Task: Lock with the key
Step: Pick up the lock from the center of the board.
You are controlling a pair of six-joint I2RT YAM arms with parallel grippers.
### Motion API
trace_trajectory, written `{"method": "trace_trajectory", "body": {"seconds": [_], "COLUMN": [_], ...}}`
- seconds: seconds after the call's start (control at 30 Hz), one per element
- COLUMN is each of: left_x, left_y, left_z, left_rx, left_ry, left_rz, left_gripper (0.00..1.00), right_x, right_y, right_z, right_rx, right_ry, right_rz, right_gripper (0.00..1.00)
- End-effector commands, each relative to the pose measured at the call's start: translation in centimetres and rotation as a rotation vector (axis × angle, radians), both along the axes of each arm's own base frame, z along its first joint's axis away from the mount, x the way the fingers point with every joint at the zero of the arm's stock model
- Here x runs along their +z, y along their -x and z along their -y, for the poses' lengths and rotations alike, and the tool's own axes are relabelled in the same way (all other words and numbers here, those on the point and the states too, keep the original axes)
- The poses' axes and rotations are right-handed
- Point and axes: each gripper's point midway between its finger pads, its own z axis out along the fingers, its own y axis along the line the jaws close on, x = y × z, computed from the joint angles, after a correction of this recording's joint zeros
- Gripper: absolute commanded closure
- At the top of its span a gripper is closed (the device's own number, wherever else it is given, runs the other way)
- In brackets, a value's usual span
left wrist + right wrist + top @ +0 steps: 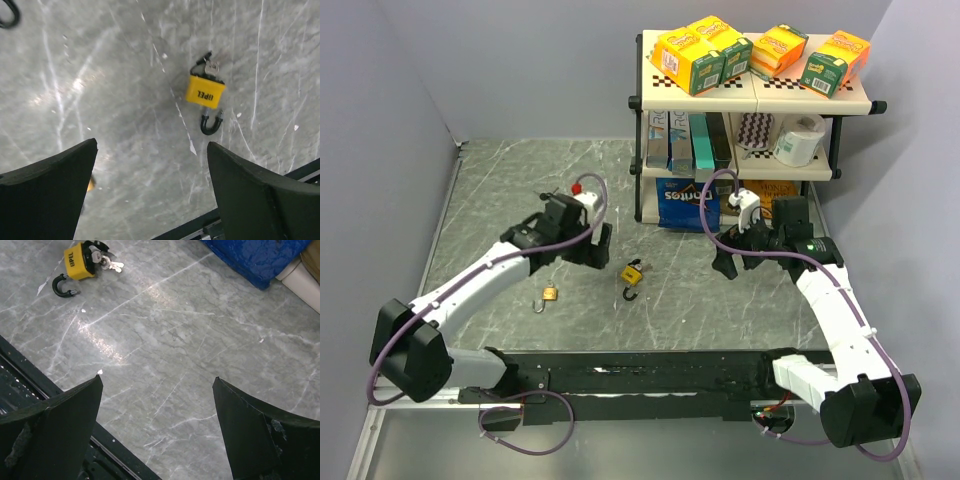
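A yellow padlock (633, 275) lies on the grey marbled table between the two arms, its black shackle open. It shows again as the yellow padlock (205, 92) in the left wrist view and the yellow padlock (79, 262) in the right wrist view. A silver key (107, 261) sits in its keyhole; the same key (210, 64) appears in the left wrist view. My left gripper (587, 245) hovers left of the lock, open and empty. My right gripper (733, 255) hovers right of it, also open and empty.
A smaller brass padlock (549, 294) lies at the front left of the table. A three-tier shelf (855, 101) with boxes, books and a paper roll stands at the back right, a blue bag (687, 205) at its foot. The black base rail (650, 375) runs along the near edge.
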Motion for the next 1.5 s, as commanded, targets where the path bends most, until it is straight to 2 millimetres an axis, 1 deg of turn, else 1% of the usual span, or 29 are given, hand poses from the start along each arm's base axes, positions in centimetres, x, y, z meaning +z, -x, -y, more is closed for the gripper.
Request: {"method": "trace_trajectory", "body": {"seconds": [0.0, 0.03, 0.07, 0.1, 0.13, 0.2, 0.23, 0.3, 0.33, 0.43, 0.47, 0.53, 0.67, 0.7, 0.8, 0.87, 1.03, 1.17, 1.2, 1.23, 1.3, 1.37, 1.4, 1.43, 1.47], "left_x": [0.8, 0.1, -0.2, -0.3, -0.9, -1.0, -1.7, -2.2, -3.0, -3.8, -3.7, -4.2, -5.6, -6.4, -7.1, -7.2, -7.8, -9.6, -10.7, -11.3, -12.1, -12.6, -12.3, -12.6, -12.5], "left_y": [0.4, 0.5, 1.5, 1.7, 2.1, 2.3, 2.8, 3.0, 3.2, 2.8, 2.6, 2.2, 1.2, 1.2, 1.1, 0.9, 0.5, 0.0, -0.3, -0.2, -0.6, -0.6, -0.7, -0.4, -0.5], "left_z": [2.8, 3.3, 4.6, 5.2, 6.1, 7.2, 8.0, 8.8, 9.3, 10.3, 10.8, 11.1, 11.2, 11.3, 12.2, 12.5, 12.8, 12.3, 11.9, 11.6, 11.1, 10.8, 10.7, 10.3, 10.4], "left_rx": [0.050, 0.058, 0.033, 0.026, 0.012, -0.012, -0.027, -0.043, -0.049, -0.062, -0.069, -0.072, -0.057, -0.067, -0.103, -0.106, -0.119, -0.111, -0.100, -0.096, -0.079, -0.081, -0.079, -0.083, -0.085], "left_ry": [0.068, 0.046, 0.052, 0.053, 0.042, 0.048, 0.041, 0.034, 0.022, 0.013, 0.019, 0.007, -0.027, -0.044, -0.038, -0.027, -0.028, -0.076, -0.096, -0.111, -0.124, -0.123, -0.117, -0.123, -0.116], "left_rz": [0.061, 0.060, 0.049, 0.052, 0.050, 0.053, 0.038, 0.028, 0.013, 0.012, 0.017, 0.021, 0.033, 0.019, 0.012, 0.023, 0.034, 0.015, -0.010, -0.034, -0.049, -0.045, -0.031, -0.032, -0.023], "left_gripper": [0.04, 0.04, 0.04, 0.04, 0.04, 0.04, 0.04, 0.04, 0.04, 0.03, 0.02, 0.01, 0.02, 0.02, 0.06, 0.07, 0.11, 0.16, 0.19, 0.20, 0.23, 0.26, 0.28, 0.29, 0.32], "right_x": [0.4, 0.2, 0.3, -0.2, -0.2, -0.6, -0.7, -0.8, -0.8, -0.9, -1.0, -1.0, -1.2, -1.2, -1.1, -1.1, -1.1, -0.9, -0.9, -0.8, -0.7, -0.6, -0.6, -0.6, -0.7], "right_y": [0.3, 0.3, 0.4, 0.6, 0.6, 0.8, 0.9, 0.9, 0.9, 0.9, 1.0, 1.1, 1.0, 0.9, 0.7, 0.6, 0.5, 0.3, 0.3, 0.4, 0.4, 0.4, 0.4, 0.4, 0.3], "right_z": [0.8, 1.0, 1.3, 1.4, 1.6, 1.8, 1.8, 1.9, 2.0, 2.1, 2.0, 2.0, 2.1, 2.2, 2.0, 2.0, 1.8, 1.7, 1.7, 1.6, 1.6, 1.6, 1.6, 1.7, 1.7], "right_rx": [-0.025, -0.029, -0.037, -0.037, -0.036, -0.039, -0.039, -0.043, -0.047, -0.054, -0.055, -0.051, -0.060, -0.062, -0.061, -0.060, -0.050, -0.050, -0.051, -0.049, -0.046, -0.039, -0.038, -0.040, -0.039], "right_ry": [0.025, 0.032, 0.041, 0.050, 0.059, 0.071, 0.073, 0.076, 0.077, 0.078, 0.074, 0.073, 0.080, 0.081, 0.077, 0.072, 0.067, 0.062, 0.059, 0.058, 0.057, 0.059, 0.060, 0.062, 0.065], "right_rz": [0.024, 0.026, 0.038, 0.034, 0.040, 0.035, 0.036, 0.036, 0.035, 0.035, 0.030, 0.031, 0.025, 0.025, 0.026, 0.022, 0.015, 0.016, 0.016, 0.016, 0.019, 0.024, 0.023, 0.020, 0.020], "right_gripper": [0.00, 0.00, 0.00, 0.00, 0.00, 0.00, 0.00, 0.00, 0.00, 0.00, 0.00, 0.00, 0.00, 0.00, 0.00, 0.00, 0.00, 0.00, 0.00, 0.00, 0.00, 0.00, 0.00, 0.00, 0.00]}}
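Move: From the left gripper the yellow lock lies on the table some 11 cm to the right, about 1 cm ahead and 14 cm below; its open shackle points back towards the bases. The small brass padlock sits about 20 cm to the left of it and 5 cm nearer; the orange lock about 20 cm to the left of it and 17 cm farther out. From the right gripper the yellow lock is about 26 cm left, 4 cm ahead and 17 cm below. Swing the open left gripper right and a little back, then sink it onto the yellow lock while easing forward again, about 10 cm right and 13 cm down in all. Start closing the fingers on the way down, by roughly a quarter, until they stand on either side of the lock body. Let the empty right gripper settle about 2 cm down and right. ##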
